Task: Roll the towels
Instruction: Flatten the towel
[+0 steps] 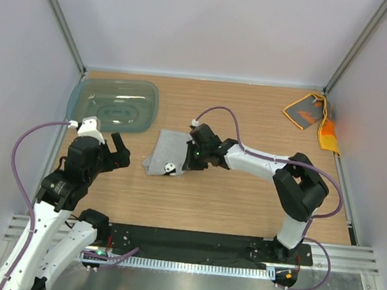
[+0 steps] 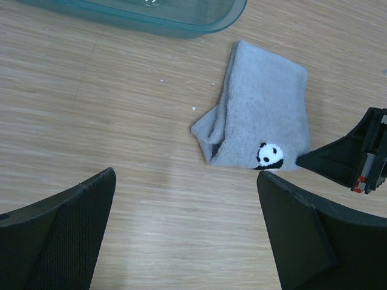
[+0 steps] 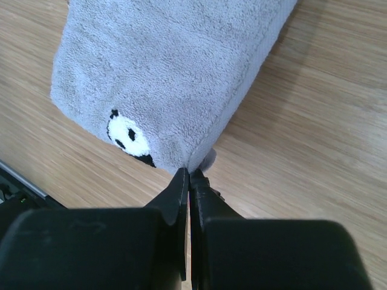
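Observation:
The light grey towel (image 1: 165, 151) lies folded on the wooden table, a small panda patch at its near corner (image 2: 268, 155). My right gripper (image 3: 189, 175) is shut, its tips pinching the towel's (image 3: 163, 72) near corner beside the panda; in the top view the right gripper (image 1: 190, 160) sits at the towel's right edge. The left gripper (image 1: 119, 154) hovers left of the towel, open with only bare wood between its fingers (image 2: 186, 181). The orange towel (image 1: 309, 114) with a grey face lies crumpled at the far right corner.
A translucent teal tub (image 1: 115, 103) lies upside down at the far left, just beyond the left gripper. The enclosure walls stand close on both sides; the right arm's cable arcs above the table.

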Robot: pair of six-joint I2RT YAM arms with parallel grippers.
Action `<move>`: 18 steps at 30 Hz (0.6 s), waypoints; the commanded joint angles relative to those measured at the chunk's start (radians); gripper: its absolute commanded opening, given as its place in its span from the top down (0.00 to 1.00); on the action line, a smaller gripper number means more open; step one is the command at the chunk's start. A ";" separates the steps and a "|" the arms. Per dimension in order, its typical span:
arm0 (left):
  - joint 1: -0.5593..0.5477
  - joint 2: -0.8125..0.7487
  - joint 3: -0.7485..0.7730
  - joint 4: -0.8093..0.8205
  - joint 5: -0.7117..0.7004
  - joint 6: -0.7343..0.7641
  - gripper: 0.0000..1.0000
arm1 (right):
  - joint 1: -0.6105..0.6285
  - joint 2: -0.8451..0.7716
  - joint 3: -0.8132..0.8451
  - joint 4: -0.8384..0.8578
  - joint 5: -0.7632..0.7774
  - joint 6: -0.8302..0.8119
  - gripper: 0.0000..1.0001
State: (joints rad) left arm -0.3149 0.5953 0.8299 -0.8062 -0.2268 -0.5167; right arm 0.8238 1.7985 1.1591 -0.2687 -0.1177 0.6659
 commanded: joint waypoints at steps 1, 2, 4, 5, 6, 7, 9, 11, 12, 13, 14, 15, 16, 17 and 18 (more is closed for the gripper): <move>-0.003 -0.003 0.034 -0.001 -0.017 -0.003 0.00 | 0.011 -0.106 0.076 -0.047 0.016 -0.011 0.99; -0.003 -0.003 0.032 -0.002 -0.017 -0.002 0.00 | 0.014 -0.164 0.089 -0.064 0.024 -0.015 0.99; -0.003 -0.003 0.034 -0.001 -0.017 -0.002 0.00 | 0.017 -0.224 0.141 -0.118 0.045 -0.020 0.99; -0.003 -0.003 0.034 -0.001 -0.017 -0.002 0.00 | 0.026 -0.255 0.161 -0.139 0.055 -0.022 0.99; -0.003 -0.003 0.034 -0.001 -0.019 -0.002 0.00 | 0.028 -0.304 0.180 -0.174 0.075 -0.028 0.99; -0.003 -0.002 0.032 -0.002 -0.017 -0.002 0.00 | 0.032 -0.329 0.213 -0.188 0.082 -0.031 0.99; -0.003 0.000 0.034 -0.001 -0.016 -0.002 0.00 | 0.034 -0.362 0.234 -0.217 0.085 -0.029 0.96; -0.003 0.001 0.034 -0.001 -0.017 -0.002 0.00 | 0.034 -0.358 0.241 -0.233 0.067 -0.041 0.46; -0.003 0.003 0.035 -0.001 -0.017 -0.002 0.00 | 0.034 -0.331 0.241 -0.266 0.069 -0.060 0.28; -0.001 0.003 0.035 -0.001 -0.017 -0.002 0.00 | 0.034 -0.314 0.240 -0.291 0.090 -0.068 0.15; -0.003 0.004 0.035 -0.002 -0.019 -0.002 0.00 | 0.034 -0.291 0.238 -0.350 0.107 -0.077 0.13; -0.003 0.004 0.035 -0.004 -0.023 -0.003 0.00 | 0.032 -0.274 0.234 -0.371 0.113 -0.084 0.13; -0.001 0.004 0.035 -0.002 -0.025 -0.005 0.00 | 0.034 -0.252 0.203 -0.380 0.175 -0.086 0.12; -0.001 0.006 0.035 -0.002 -0.023 -0.003 0.00 | 0.034 -0.249 0.182 -0.379 0.191 -0.085 0.12; -0.003 0.008 0.035 -0.004 -0.023 -0.003 0.00 | 0.034 -0.248 0.160 -0.371 0.203 -0.080 0.12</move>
State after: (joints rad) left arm -0.3149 0.5983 0.8299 -0.8062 -0.2287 -0.5167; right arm 0.8536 1.4803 1.3960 -0.5049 0.0032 0.6067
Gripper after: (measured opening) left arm 0.996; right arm 0.873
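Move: The towel's near right corner is still pinched in the right fingers; the towel's middle lies about 5 cm to that hand's left, 4 cm ahead and 1 cm lower. The panda patch is some 4 cm straight to the hand's left, and the teal tray about 27 cm left and 20 cm farther out. From the idle left hand the towel is roughly 15 cm right, 8 cm ahead and 16 cm below. The towel, still pinched by its corner in the closed right fingers, is flicked almost straight up off the table; the hand rises quickly by some 23 cm and the fingertips swing up by about 25 degrees. Near the top the fingers spring wide open and let go of the towel, then the open hand sinks about 4 cm. ##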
